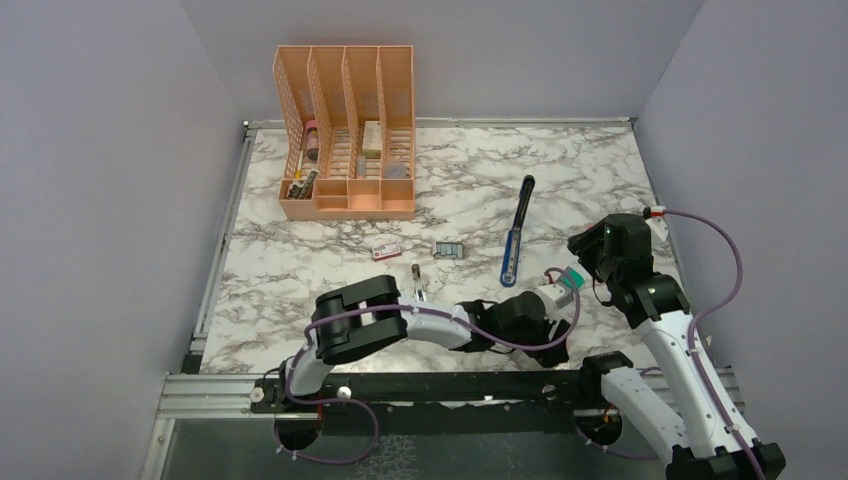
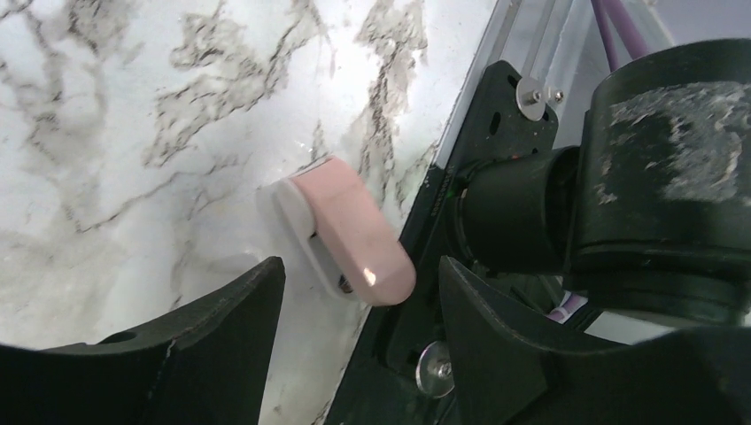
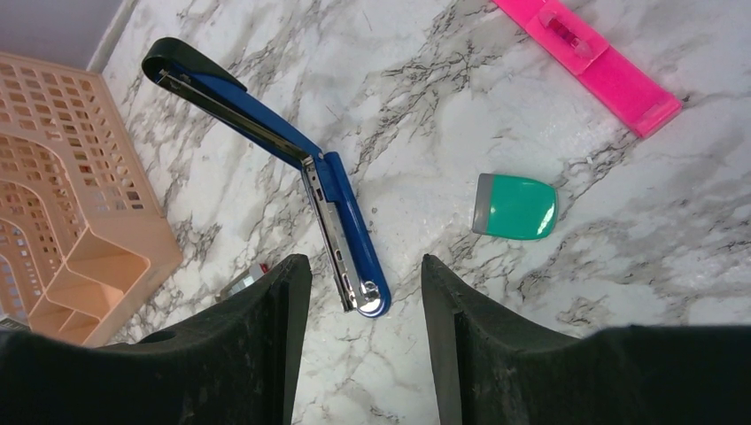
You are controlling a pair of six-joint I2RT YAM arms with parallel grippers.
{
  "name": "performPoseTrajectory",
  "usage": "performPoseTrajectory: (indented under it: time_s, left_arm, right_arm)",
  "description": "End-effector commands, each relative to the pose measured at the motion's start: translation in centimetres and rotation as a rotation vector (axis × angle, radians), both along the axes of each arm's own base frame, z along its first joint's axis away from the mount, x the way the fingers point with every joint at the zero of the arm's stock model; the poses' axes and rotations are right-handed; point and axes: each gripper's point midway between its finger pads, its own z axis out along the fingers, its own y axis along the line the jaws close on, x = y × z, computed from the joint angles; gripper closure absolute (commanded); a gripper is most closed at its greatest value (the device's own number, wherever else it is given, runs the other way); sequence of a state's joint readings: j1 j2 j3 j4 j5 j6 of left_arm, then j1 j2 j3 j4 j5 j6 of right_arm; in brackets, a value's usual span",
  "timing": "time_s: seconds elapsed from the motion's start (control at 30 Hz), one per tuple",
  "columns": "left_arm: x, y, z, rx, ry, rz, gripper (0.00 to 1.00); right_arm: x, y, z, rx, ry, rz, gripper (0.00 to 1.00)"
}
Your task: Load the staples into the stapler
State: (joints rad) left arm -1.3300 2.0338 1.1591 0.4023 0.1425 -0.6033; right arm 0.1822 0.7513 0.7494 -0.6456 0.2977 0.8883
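Note:
The blue stapler [image 1: 517, 232] lies swung open flat right of the table's middle, its black top arm pointing to the back. In the right wrist view its metal channel [image 3: 341, 212] is bared. My right gripper [image 3: 363, 258] hangs open to the right of the stapler, with nothing between its fingers. The staples, a small reddish-pink box with a pale label [image 1: 385, 250], lie left of the stapler, away from both grippers. My left gripper [image 2: 361, 263] is open low by the near table edge. A pink oval eraser [image 2: 350, 230] lies just ahead of its fingertips, not gripped.
An orange desk organizer [image 1: 345, 130] stands at the back left. A small grey-teal block [image 1: 449, 249] lies beside the staples box. A teal eraser [image 3: 516, 206] and a bright pink highlighter [image 3: 589, 53] lie near the stapler. The black base rail [image 2: 460, 177] borders the eraser.

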Motion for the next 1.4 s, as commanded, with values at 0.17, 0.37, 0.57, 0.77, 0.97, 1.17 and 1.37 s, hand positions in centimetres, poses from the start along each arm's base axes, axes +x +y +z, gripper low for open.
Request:
performPoseTrajectory:
  time_s: [0.17, 0.37, 0.57, 0.77, 0.97, 1.17, 1.37]
  left_arm:
    - [0.8, -1.3, -1.3, 0.173, -0.172, 0.137, 0.4]
    - [0.8, -1.3, -2.3, 0.21, -0.165, 0.141, 0.43]
    - [1.3, -1.0, -2.5, 0.24, -0.182, 0.158, 0.58]
    - [2.7, 0.5, -0.4, 0.221, -0.24, 0.232, 0.79]
    - [5.0, 6.2, 1.4, 0.262, -0.294, 0.405, 0.79]
    - [7.8, 14.5, 1.6, 0.328, -0.245, 0.661, 0.79]
    - [9.3, 18.2, 1.1, 0.345, -0.202, 0.834, 0.79]
  right_arm:
    - [0.2, -0.5, -0.1, -0.029, -0.007, -0.012, 0.46]
    - [0.2, -0.6, -0.4, -0.034, -0.002, -0.012, 0.46]
    - [0.2, -0.6, -0.2, -0.037, -0.007, -0.012, 0.46]
    - [0.1, -0.4, -0.2, -0.041, -0.009, 0.005, 0.46]
    - [0.7, 1.3, -0.5, -0.041, -0.015, 0.135, 0.45]
    - [0.5, 4.5, -3.1, -0.022, 0.047, 0.366, 0.45]
    - [-0.8, 8.1, -4.2, 0.029, 0.017, 0.632, 0.45]
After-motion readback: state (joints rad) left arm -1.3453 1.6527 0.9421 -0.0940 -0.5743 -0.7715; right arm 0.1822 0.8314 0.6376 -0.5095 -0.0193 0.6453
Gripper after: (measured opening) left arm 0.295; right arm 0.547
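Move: The pink stapler lies just beyond the left fingertips, about 3 cm to that hand's right, level with it fore and aft, and 3 cm below. From the left hand, the green block is some 13 cm ahead and 2 cm right, and the opened blue stapler about 21 cm ahead and 8 cm left. From the right hand, the pink stapler lies roughly 17 cm back, 4 cm left and 15 cm below. Left hand pinches the pink stapler, carries it about 17 cm left and forward; right hand sinks leftward. ##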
